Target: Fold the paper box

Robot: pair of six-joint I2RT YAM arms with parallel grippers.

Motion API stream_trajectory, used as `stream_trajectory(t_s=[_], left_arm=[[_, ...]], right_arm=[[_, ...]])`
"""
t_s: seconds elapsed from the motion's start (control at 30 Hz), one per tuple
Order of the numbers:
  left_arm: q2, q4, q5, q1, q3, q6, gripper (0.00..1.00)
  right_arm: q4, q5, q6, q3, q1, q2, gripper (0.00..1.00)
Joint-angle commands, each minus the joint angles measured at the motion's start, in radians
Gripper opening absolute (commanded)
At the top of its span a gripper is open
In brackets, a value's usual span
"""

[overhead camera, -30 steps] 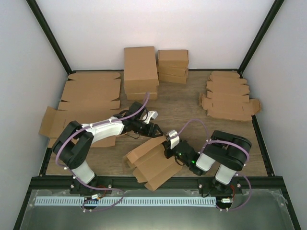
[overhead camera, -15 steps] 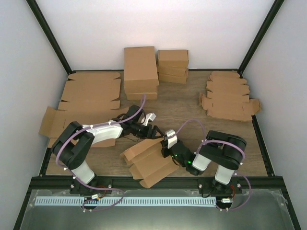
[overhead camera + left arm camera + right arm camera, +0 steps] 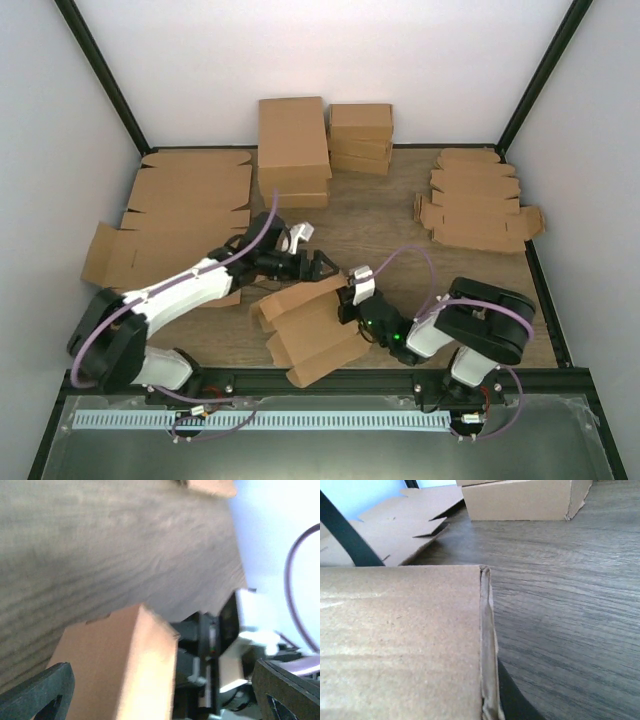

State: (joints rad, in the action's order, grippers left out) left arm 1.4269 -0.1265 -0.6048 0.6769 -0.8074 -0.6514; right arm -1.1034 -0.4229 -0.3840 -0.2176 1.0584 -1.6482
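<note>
The paper box (image 3: 315, 330) is a brown, partly folded piece lying near the table's front middle, with flaps raised on its left side. My right gripper (image 3: 348, 305) is shut on its right edge. In the right wrist view the box wall (image 3: 400, 640) fills the lower left, with a dark finger (image 3: 512, 702) pressed against its edge. My left gripper (image 3: 312, 268) hovers just behind the box's far corner, open wide. The left wrist view is blurred. It shows the box corner (image 3: 120, 665) between two spread fingertips (image 3: 40, 690), with the right arm beyond.
Folded brown boxes (image 3: 293, 150) and a smaller stack (image 3: 360, 135) stand at the back. Large flat cardboard sheets (image 3: 185, 210) cover the left side. A pile of small die-cut blanks (image 3: 475, 205) lies at the back right. Black frame posts mark the corners.
My left gripper has opened wide and has risen, staying near the box's far corner. The box has shifted slightly left in my right gripper.
</note>
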Motion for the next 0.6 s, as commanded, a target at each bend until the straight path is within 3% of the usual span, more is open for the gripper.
stream_trajectory(t_s=[0.0,0.23,0.43,0.57], left_arm=[[-0.161,-0.223,0.184,0.004,-0.159,0.067,1.00],[-0.382,-0.541,0.323,0.004,-0.363,0.149,1.00],[-0.572,-0.653,0.347,0.004,-0.368,0.037,1.00],[-0.705,-0.678,0.312,0.004,-0.340,-0.038,1.00]], right_arm=[[0.120,-0.008,-0.112,-0.004,0.005,0.115,0.01],[0.352,0.062,-0.409,0.006,-0.058,0.293,0.01],[0.545,0.082,-0.665,0.007,-0.152,0.441,0.01],[0.734,0.012,-0.814,-0.073,-0.178,0.475,0.01]])
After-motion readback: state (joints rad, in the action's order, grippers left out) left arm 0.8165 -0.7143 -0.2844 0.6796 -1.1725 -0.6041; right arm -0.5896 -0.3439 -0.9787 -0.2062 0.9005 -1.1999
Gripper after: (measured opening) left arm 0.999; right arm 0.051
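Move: The paper box lies with its middle about 7 cm back, 8 cm left and 5 cm below the right hand, whose shut fingers already pinch the board at its far right corner. From the left hand, wide open and holding nothing, the box's middle is roughly 11 cm back, 3 cm left and 11 cm down. The box stack stands some 26 cm ahead and 7 cm left of the left hand; the flat sheets lie about 32 cm left and 4 cm ahead of it. The paper box, still pinched at its far right corner, is lifted a little by the right hand, then drawn about 5 cm to the right as the wrist turns clockwise and rolls its left side up, some 35 degrees in all. Meanwhile the open left hand climbs fast, about 23 cm away from the box, veering left and then slightly back, its fingers swinging to point farther forward. ##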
